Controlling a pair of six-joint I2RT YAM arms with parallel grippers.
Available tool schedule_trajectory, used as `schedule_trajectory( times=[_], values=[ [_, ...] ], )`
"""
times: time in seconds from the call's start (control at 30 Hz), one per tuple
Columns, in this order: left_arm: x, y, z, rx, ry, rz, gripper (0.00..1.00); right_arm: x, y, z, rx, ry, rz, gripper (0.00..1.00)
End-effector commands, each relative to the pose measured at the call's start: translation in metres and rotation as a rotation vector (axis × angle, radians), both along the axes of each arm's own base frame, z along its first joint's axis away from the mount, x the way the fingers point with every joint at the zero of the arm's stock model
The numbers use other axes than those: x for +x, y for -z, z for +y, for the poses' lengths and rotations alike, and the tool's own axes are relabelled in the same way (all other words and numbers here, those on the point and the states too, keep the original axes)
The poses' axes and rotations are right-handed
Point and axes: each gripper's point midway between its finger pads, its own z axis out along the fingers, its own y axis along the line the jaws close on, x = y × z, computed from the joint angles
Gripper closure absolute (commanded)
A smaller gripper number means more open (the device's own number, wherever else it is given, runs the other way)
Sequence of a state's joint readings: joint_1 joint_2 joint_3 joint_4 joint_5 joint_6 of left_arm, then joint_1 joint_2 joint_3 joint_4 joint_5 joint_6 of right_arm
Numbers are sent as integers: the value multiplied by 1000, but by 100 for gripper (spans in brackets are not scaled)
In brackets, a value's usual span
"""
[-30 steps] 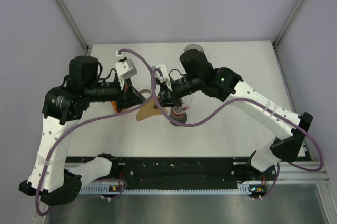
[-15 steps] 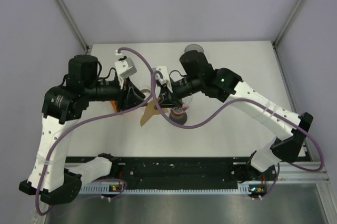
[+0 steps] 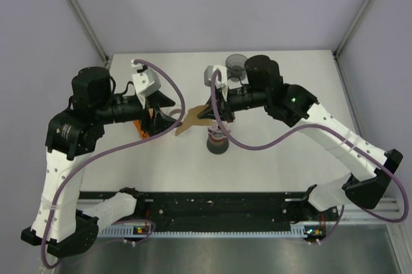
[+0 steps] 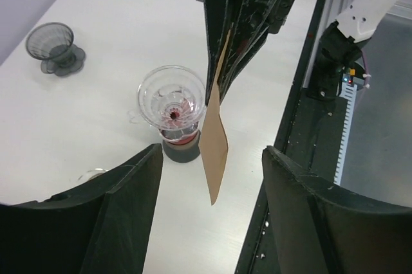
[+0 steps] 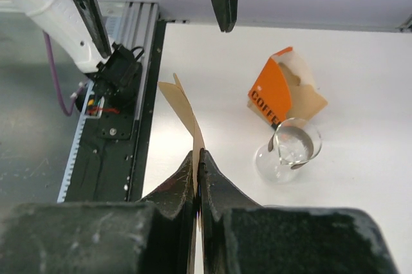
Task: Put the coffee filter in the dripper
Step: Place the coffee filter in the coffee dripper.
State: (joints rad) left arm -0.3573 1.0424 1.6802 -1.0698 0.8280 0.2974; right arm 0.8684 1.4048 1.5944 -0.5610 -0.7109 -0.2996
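The brown paper coffee filter hangs in the air, pinched at one edge by my right gripper, which is shut on it. In the right wrist view the filter rises from the closed fingertips. A clear glass dripper on a dark, red-banded base stands just right of and below the filter. My left gripper stands open a little to the filter's left, not touching it. In the left wrist view the filter dangles beyond the spread jaws, beside the dripper.
A smoky grey dripper sits at the back of the table. An orange filter box and a glass beaker lie under my left arm. The black rail runs along the near edge.
My left gripper opened, let go of the filter and drew back to the left. The right gripper, still shut on the filter, carried it up and back, uncovering the clear dripper.
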Motion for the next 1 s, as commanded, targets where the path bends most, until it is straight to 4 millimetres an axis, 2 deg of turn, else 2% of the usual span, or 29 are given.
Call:
schedule_trajectory(
  times=[0.0,0.1,0.2,0.37,0.57,0.77,0.97],
  values=[
    [17,-21,2,-46,-62,-94,28,0,-55,-7,150,40,-56,100],
    [15,-20,2,-57,-60,-111,23,-5,-69,-7,177,19,-55,100],
    [15,-20,1,-71,-57,-119,18,-7,-74,-8,194,23,-46,100],
    [11,-23,-2,-87,-28,-137,16,-2,-73,-4,217,44,-42,100],
    [2,-32,-1,-117,-16,-177,15,6,-86,-7,260,107,-44,100],
    [-1,-31,-1,-125,1,-217,8,1,-96,-7,329,108,-23,100],
    [0,-33,-4,-137,8,-213,9,1,-108,-7,393,117,-5,100]
  ],
)
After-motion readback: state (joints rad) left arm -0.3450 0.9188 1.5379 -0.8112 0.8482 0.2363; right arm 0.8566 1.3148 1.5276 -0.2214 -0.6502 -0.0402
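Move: The clear dripper on the carafe lies about 4 cm ahead of the right hand, 4 cm to its right and some 18 cm below; the right fingers already hold the coffee filter. From that hand the glass cup stands about 9 cm ahead and 8 cm left, the coffee bag 11 cm ahead and 19 cm left, both roughly 32 cm lower. The filter's middle is about 6 cm to the empty left hand's right, level fore and aft and 5 cm below. The right hand keeps its pinch on the coffee filter and lifts it about 7 cm nearly straight up, away from the dripper, while its left-pointing fingers tip up some 15 degrees to about level. The left hand, already partly open, spreads its fingers almost fully beside the filter's free end without being seen to touch it, easing a little over 1 cm forward and back again while rising about 2 cm and tilting some 10 degrees. ##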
